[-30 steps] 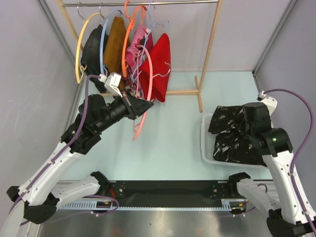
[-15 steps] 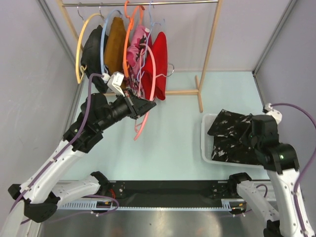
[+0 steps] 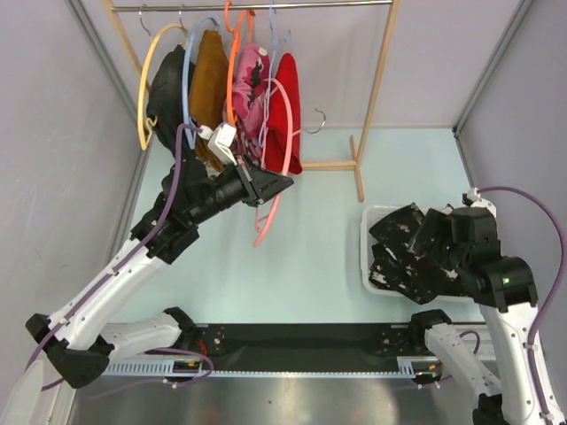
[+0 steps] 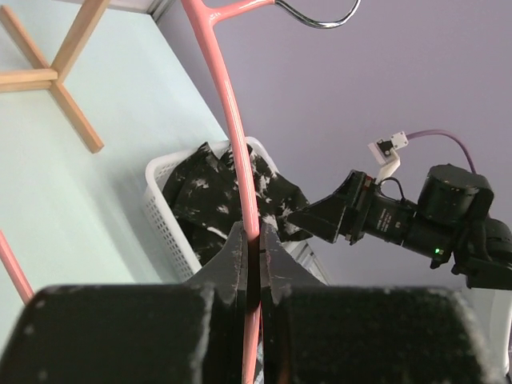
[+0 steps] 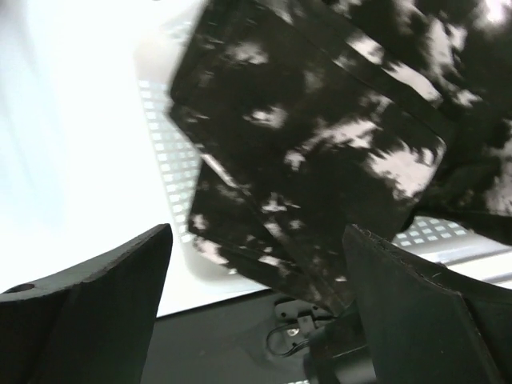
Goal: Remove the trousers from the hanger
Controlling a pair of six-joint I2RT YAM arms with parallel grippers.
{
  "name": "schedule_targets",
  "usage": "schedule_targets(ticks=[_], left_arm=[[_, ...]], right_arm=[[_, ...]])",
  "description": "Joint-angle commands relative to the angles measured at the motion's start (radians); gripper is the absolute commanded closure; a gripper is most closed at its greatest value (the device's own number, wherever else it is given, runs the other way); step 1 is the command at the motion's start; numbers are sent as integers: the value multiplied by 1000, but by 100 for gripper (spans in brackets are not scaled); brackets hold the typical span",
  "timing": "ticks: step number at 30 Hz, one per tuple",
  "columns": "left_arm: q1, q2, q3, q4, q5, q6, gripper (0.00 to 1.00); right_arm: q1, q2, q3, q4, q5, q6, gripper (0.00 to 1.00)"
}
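My left gripper (image 4: 250, 234) is shut on the thin bar of an empty pink hanger (image 4: 230, 128), held off the rail in front of the rack (image 3: 266, 188). The black trousers with white splotches (image 3: 403, 258) lie crumpled in the white basket (image 3: 367, 266) at the right. My right gripper (image 5: 256, 276) hovers just over them, open, with nothing between its fingers (image 5: 104, 276). The red trousers (image 3: 285, 111) hang on a hanger on the rack behind the pink hanger (image 3: 276, 133).
A wooden rack with a metal rail (image 3: 266, 7) stands at the back, its foot (image 3: 356, 168) on the table. On it hang a dark garment (image 3: 164, 88), a mustard-brown one (image 3: 208, 75) and a pink floral one (image 3: 251, 80) on yellow, blue and orange hangers.
My right gripper has opened and let go of the black trousers, which dropped into the basket. My left arm has carried the pink hanger to the right.
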Motion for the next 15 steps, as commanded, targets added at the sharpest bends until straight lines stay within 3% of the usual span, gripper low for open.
schedule_targets(ticks=[1,5,7,10,11,14,15], left_arm=[[-4,26,33,124,19,-78,99],[-4,67,38,163,7,-170,100],[-4,77,41,164,-24,-194,100],[-5,83,33,170,-73,-247,100],[-5,80,25,196,-78,-277,99],[-7,74,2,221,-104,-323,100],[-10,67,-5,223,-122,-332,100]], right_arm=[[1,60,139,48,-94,-57,7],[71,122,214,143,-321,-57,11],[163,152,234,228,-335,-8,12],[454,224,271,315,-167,52,10],[613,258,284,343,-66,52,9],[868,379,355,434,112,37,6],[902,421,372,475,126,14,6]])
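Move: The pink hanger pinched in the left hand lies from the open right hand about 33 cm left, 6 cm ahead and 15 cm higher; the dropped trousers are roughly 20 cm straight below, in the tub, whose middle is 4 cm right of them and equally far ahead. From the left hand, the rail's free stretch is some 28 cm ahead, 10 cm right, 20 cm up; the red trousers hang 24 cm straight ahead, 5 cm lower. Keeping its pinch on the pink hanger, the left hand eases about 3 cm forward and 2 cm right, tilting it some 10 to 15 degrees. The right hand, fingers still wide open and empty, sweeps fast off the tub towards the hanger, about 19 cm left and 10 cm up, edging forward then back again while turning some 40 degrees counter-clockwise. ##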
